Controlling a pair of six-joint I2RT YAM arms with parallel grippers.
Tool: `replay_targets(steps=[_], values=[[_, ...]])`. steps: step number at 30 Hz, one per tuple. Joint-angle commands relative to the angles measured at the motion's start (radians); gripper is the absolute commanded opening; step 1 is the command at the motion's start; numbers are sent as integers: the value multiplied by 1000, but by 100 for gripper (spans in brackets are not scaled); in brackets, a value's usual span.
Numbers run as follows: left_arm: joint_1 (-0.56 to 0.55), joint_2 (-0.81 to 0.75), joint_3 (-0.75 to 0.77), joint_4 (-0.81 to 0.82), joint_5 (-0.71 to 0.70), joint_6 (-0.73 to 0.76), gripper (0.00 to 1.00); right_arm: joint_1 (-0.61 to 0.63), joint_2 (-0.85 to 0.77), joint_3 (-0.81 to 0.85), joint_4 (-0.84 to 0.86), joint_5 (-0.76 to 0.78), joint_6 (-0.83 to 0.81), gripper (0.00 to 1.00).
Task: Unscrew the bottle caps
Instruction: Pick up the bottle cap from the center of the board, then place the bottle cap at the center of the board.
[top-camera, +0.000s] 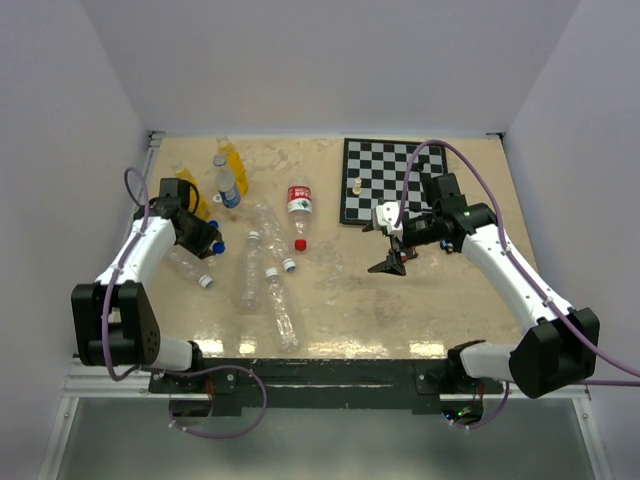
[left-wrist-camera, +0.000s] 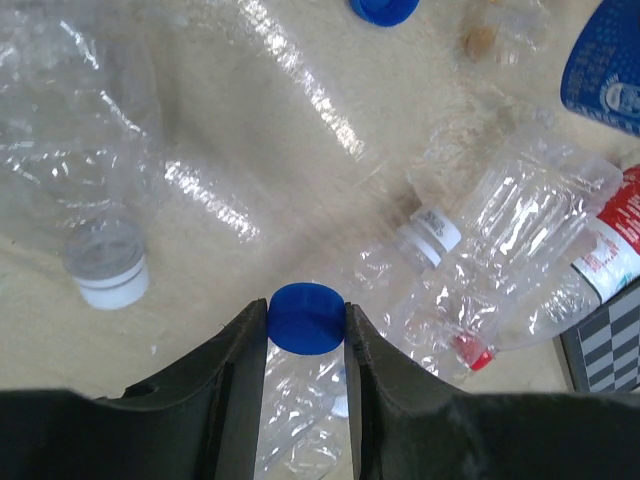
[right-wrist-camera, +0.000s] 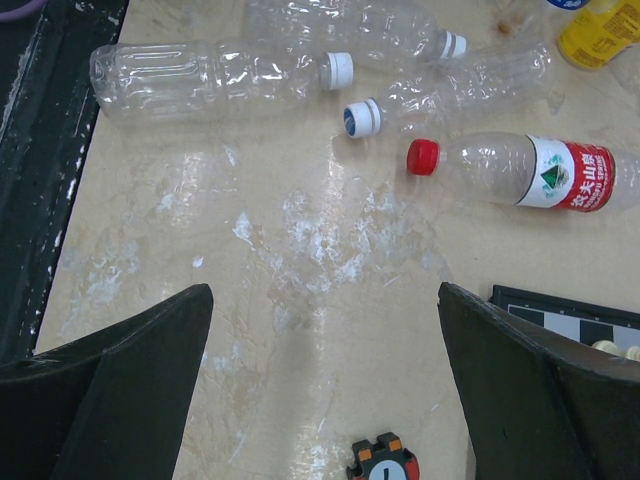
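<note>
My left gripper (left-wrist-camera: 306, 322) is shut on a blue bottle cap (left-wrist-camera: 306, 317), pinched between both fingertips low over the table at the left (top-camera: 212, 243). A crumpled clear bottle (left-wrist-camera: 300, 400) shows through the gap behind the cap; I cannot tell whether the cap sits on it. One orange-yellow bottle (top-camera: 232, 160) and a clear bottle with a blue-and-white label (top-camera: 228, 186) stand at the back left. A second orange-yellow bottle (top-camera: 192, 192) is half hidden by my left arm. My right gripper (right-wrist-camera: 325, 300) hangs open over bare table near the middle right (top-camera: 390, 248).
Several clear unlabelled bottles with white caps (right-wrist-camera: 338, 70) lie at centre left. A red-labelled bottle (right-wrist-camera: 520, 170) with a red cap (right-wrist-camera: 422, 157) lies beside them. Another blue cap (left-wrist-camera: 383, 8) rests on the table. A chessboard (top-camera: 385, 180) with white pieces sits at the back right.
</note>
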Motion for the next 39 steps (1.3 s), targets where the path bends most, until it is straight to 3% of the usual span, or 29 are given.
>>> replay_targets(steps=[1, 8, 17, 21, 30, 39], values=[[-2, 96, 59, 131, -18, -9, 21, -6, 4, 14, 15, 6, 0, 98], [-2, 206, 66, 231, -27, -64, 26, -8, 12, 14, 15, 9, 2, 98], [0, 286, 60, 318, -103, -138, 55, -8, 15, 13, 15, 11, 2, 98], [0, 303, 73, 329, -84, -149, 60, -8, 15, 13, 15, 12, 2, 98], [3, 85, 77, 237, -115, -5, 62, -8, 18, 10, 18, 15, 0, 98], [7, -166, -81, 251, -14, 256, 71, -8, 24, -5, 43, 23, 16, 98]])
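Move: The left hand still pinches a blue cap. The clear spot for it lies some 7 cm ahead, 1 cm left and 8 cm below. The loose cap lies 3 cm farther out and 5 cm left of that spot; the Pepsi bottle stands 10 cm beyond it, 1 cm left. The middle clear bottle lies about 2 cm back and 5 cm right of the left hand. From the idle right hand the spot is roughly 33 cm left, 11 cm ahead, 19 cm down. Still pinching the blue cap, the left hand carries it forward and down, about 7 cm out and 6 cm lower, to the clear table beside the loose cap. The fingers open and let go low over the table. The hand then lifts straight up by some 11 cm, the fingertips swinging forward about 20 degrees and spreading a little more as it draws slightly back. ##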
